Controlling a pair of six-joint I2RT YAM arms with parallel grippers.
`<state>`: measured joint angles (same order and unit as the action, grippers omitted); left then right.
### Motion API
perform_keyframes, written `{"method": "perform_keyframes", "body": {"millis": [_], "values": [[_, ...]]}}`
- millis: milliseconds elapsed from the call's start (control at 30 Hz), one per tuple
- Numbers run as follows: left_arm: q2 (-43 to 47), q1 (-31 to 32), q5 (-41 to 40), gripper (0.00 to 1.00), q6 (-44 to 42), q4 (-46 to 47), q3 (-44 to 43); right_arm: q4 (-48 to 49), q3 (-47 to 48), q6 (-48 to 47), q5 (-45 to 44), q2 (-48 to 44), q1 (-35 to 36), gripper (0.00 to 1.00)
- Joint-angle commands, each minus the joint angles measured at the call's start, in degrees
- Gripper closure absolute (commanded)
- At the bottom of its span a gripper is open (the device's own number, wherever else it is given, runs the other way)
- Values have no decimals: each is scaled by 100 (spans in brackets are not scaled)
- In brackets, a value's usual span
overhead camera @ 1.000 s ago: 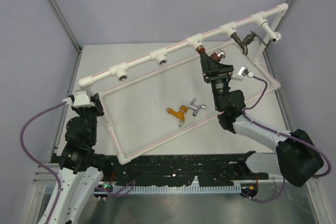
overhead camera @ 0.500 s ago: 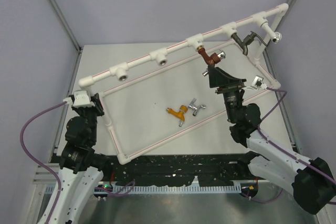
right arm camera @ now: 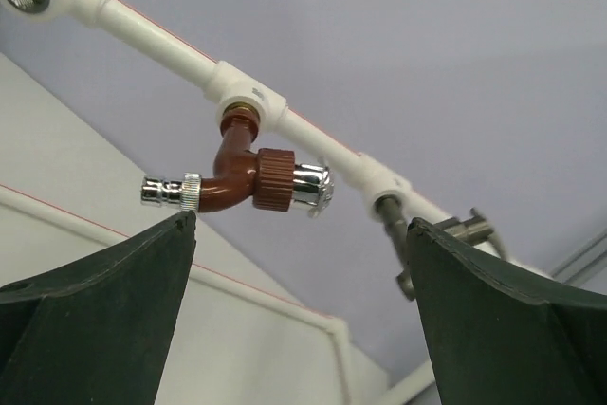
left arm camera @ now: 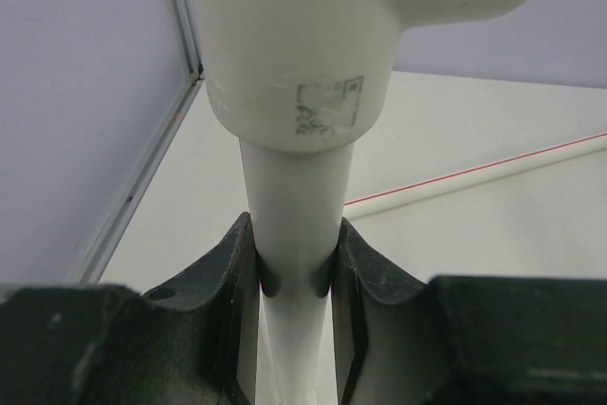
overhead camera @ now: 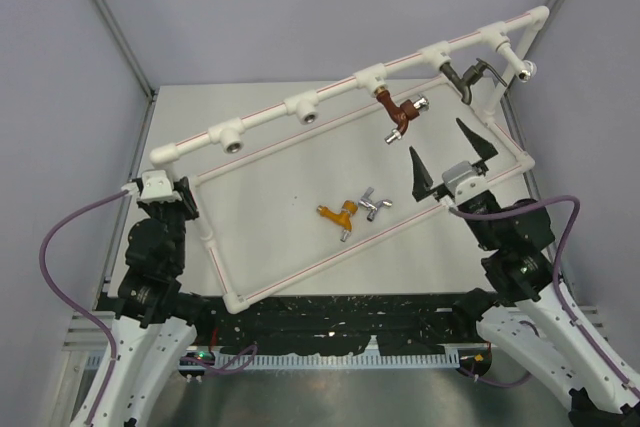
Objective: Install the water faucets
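Note:
The red-brown faucet [overhead camera: 401, 112] [right arm camera: 248, 177] hangs screwed into a T-socket of the white pipe frame [overhead camera: 270, 119]. One socket further right sits the dark grey faucet [overhead camera: 468, 78] [right arm camera: 387, 208]. On the table inside the frame, the orange faucet [overhead camera: 338, 213] and the silver faucet [overhead camera: 374, 205] lie side by side. My right gripper [overhead camera: 438, 139] [right arm camera: 302, 220] is open, just below and in front of the red-brown faucet, touching nothing. At the frame's left corner my left gripper [overhead camera: 165, 193] [left arm camera: 294, 255] is shut on the frame's upright pipe [left arm camera: 295, 192].
Two empty sockets [overhead camera: 236, 145] [overhead camera: 312, 117] face forward on the left half of the top rail. A low white pipe rectangle [overhead camera: 300, 277] lies on the table around the loose faucets. Grey walls and metal posts [overhead camera: 110, 22] close in the table.
My right gripper has let go of the red-brown faucet, opened wide and drawn back to the right and toward the table's near edge. The faucet stays in its socket. The left arm is still.

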<state>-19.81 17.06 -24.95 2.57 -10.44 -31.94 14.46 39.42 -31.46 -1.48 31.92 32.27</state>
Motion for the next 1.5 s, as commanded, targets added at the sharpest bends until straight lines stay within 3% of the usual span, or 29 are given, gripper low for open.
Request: {"method": "perform_keyframes", "body": {"millis": [0, 100, 233, 467, 733, 1033, 1133, 1267, 1367, 1467], "values": [[-189, 69, 315, 100, 112, -327, -198, -1093, 531, -3635, 385, 252, -2, 5], [-400, 61, 333, 100, 139, -459, -303, -1567, 1066, -4593, 376, 717, -10, 5], [-690, 61, 350, 100, 139, -652, -418, -1613, 1305, -5202, 420, 1113, -2, 5], [-796, 61, 412, 100, 147, -784, -488, -1481, 1578, -5826, 359, 1676, -37, 4], [-761, 61, 465, 100, 95, -776, -488, -576, 1420, -6099, 411, 1905, -72, 0], [-761, 61, 474, 100, 77, -776, -488, -198, 1393, -5969, 420, 2177, -81, 18], [-743, 69, 473, 100, 68, -776, -488, -163, 1402, -5819, 437, 2230, -89, 31], [-726, 61, 482, 100, 60, -776, -488, -101, 1332, -5696, 473, 2266, -89, 39], [-726, 61, 491, 100, 51, -776, -488, -75, 1340, -5337, 560, 2301, -98, 50], [-717, 61, 491, 100, 42, -776, -488, -40, 1384, -4705, 657, 2354, -107, 68]]}}
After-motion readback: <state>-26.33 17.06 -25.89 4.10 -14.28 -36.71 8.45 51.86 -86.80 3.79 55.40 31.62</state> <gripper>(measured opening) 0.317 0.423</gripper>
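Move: The brown faucet, hanging in its white tee, has its body some 9 cm ahead of the right hand, 5 cm to its left and about 2 cm lower. That tee lies roughly 4 cm farther out and 4 cm farther left than the body. The dark grey faucet in the next tee is about 14 cm ahead of the hand and 5 cm to its right. From the left hand, the brown faucet is some 10 cm ahead, 36 cm right and 11 cm higher. Forward by about 8 cm and half as far left, the open right hand goes in to the brown faucet, rolling its left side down by some 55 degrees and tipping slightly down on the way. Once there, its fingers close to about half, one on each side of the body and outlet, seeming to touch at the end. The left hand keeps hold of the frame's upright and eases 1 cm forward. ##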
